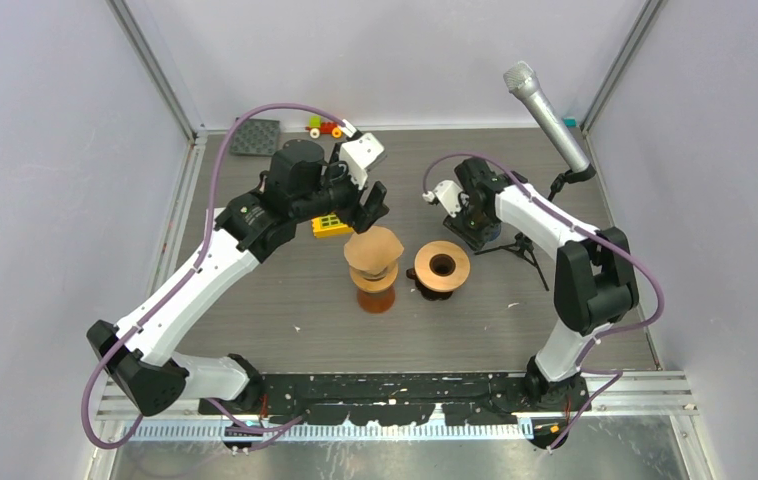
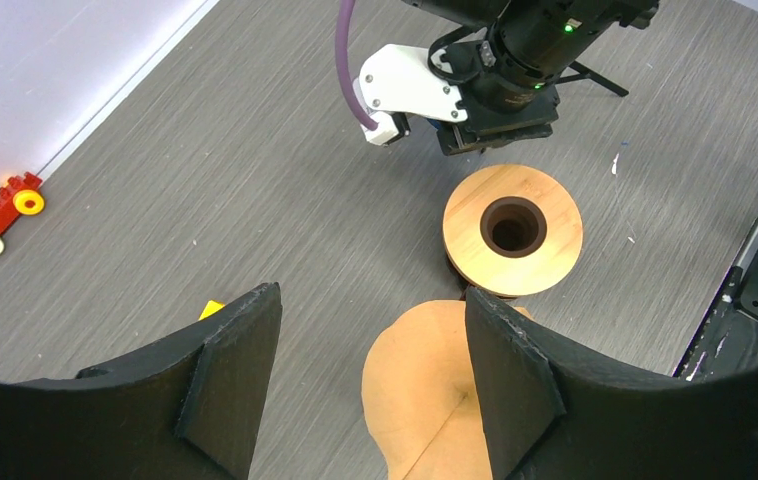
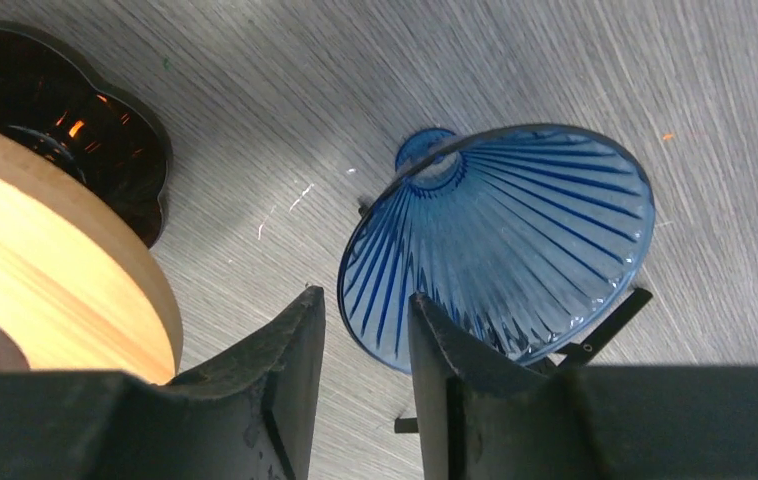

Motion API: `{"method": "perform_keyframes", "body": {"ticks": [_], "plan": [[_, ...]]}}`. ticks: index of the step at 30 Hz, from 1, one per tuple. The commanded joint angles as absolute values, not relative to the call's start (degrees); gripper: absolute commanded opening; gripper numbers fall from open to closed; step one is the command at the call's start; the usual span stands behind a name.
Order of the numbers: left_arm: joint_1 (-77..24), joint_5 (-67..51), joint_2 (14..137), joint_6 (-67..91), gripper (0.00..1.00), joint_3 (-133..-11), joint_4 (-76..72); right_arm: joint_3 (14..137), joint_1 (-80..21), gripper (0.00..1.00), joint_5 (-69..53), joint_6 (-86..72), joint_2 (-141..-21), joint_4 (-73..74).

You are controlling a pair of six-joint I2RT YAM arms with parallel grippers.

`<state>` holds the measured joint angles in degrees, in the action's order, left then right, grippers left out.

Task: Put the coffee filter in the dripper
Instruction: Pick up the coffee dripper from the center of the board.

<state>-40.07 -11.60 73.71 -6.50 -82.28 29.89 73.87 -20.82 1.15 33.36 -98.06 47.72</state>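
Note:
The brown paper coffee filter sits as a cone on an amber stand at mid-table. My left gripper hovers just behind and above it. In the left wrist view that gripper is open and empty, with the filter below its right finger. The blue ribbed glass dripper stands upright on the table. My right gripper straddles its near rim, one finger inside the cone and one outside, with a gap left. In the top view my right gripper covers the dripper.
A wooden disc with a centre hole rests on a dark glass carafe between filter and dripper. A microphone on a tripod stands back right. A yellow block, toy car and grey pad lie behind.

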Motion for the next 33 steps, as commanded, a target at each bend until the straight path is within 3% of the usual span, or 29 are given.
{"method": "perform_keyframes", "body": {"ticks": [1,8,14,21,26,33], "plan": [[-39.9,-12.09,73.64,-7.12,0.7,-84.37,28.58,76.84,-20.73,0.37,0.83,34.04,-99.1,46.54],[-39.88,-10.97,73.59,-7.38,0.7,-84.37,28.48,78.33,-20.72,0.14,1.53,34.47,-97.74,47.64],[-39.92,-9.88,73.17,-7.12,0.7,-83.62,28.22,81.72,-20.85,0.01,1.12,34.76,-94.63,50.86],[-39.78,-6.92,72.48,-6.51,0.7,-83.7,27.88,85.16,-22.73,0.01,5.02,36.07,-90.8,54.14],[-36.53,2.9,73.18,-2.19,0.7,-84.46,27.28,87.47,-26.27,0.01,6.3,35.99,-85.87,57.42],[-26.09,-4.17,76.66,7.89,0.71,-88.19,31.01,86.22,-36.57,0.01,8.43,35.55,-78.89,63.17]]}}
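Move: About 4 cm ahead of the right fingers and 2 cm to their right stands the blue coffee dripper, its middle some 3 cm lower; the gap already spans its near rim. The wooden disc on the brown server is about 7 cm back and 8 cm left, roughly 2 cm lower. The carafe with the filter sits about 9 cm back and 22 cm left, near level. From the left hand, the dripper lies some 9 cm ahead, 24 cm right and 28 cm down. Closing on the blue dripper's near wall after a last slight dip, the right fingers pinch it while creeping forward a little, then lift it about 14 cm, easing back and left late in the rise as the fingertips tip outward some 15 degrees. Near the end the open, empty left hand swings forward and left, away from the filter, turning counter-clockwise about 20 degrees. ##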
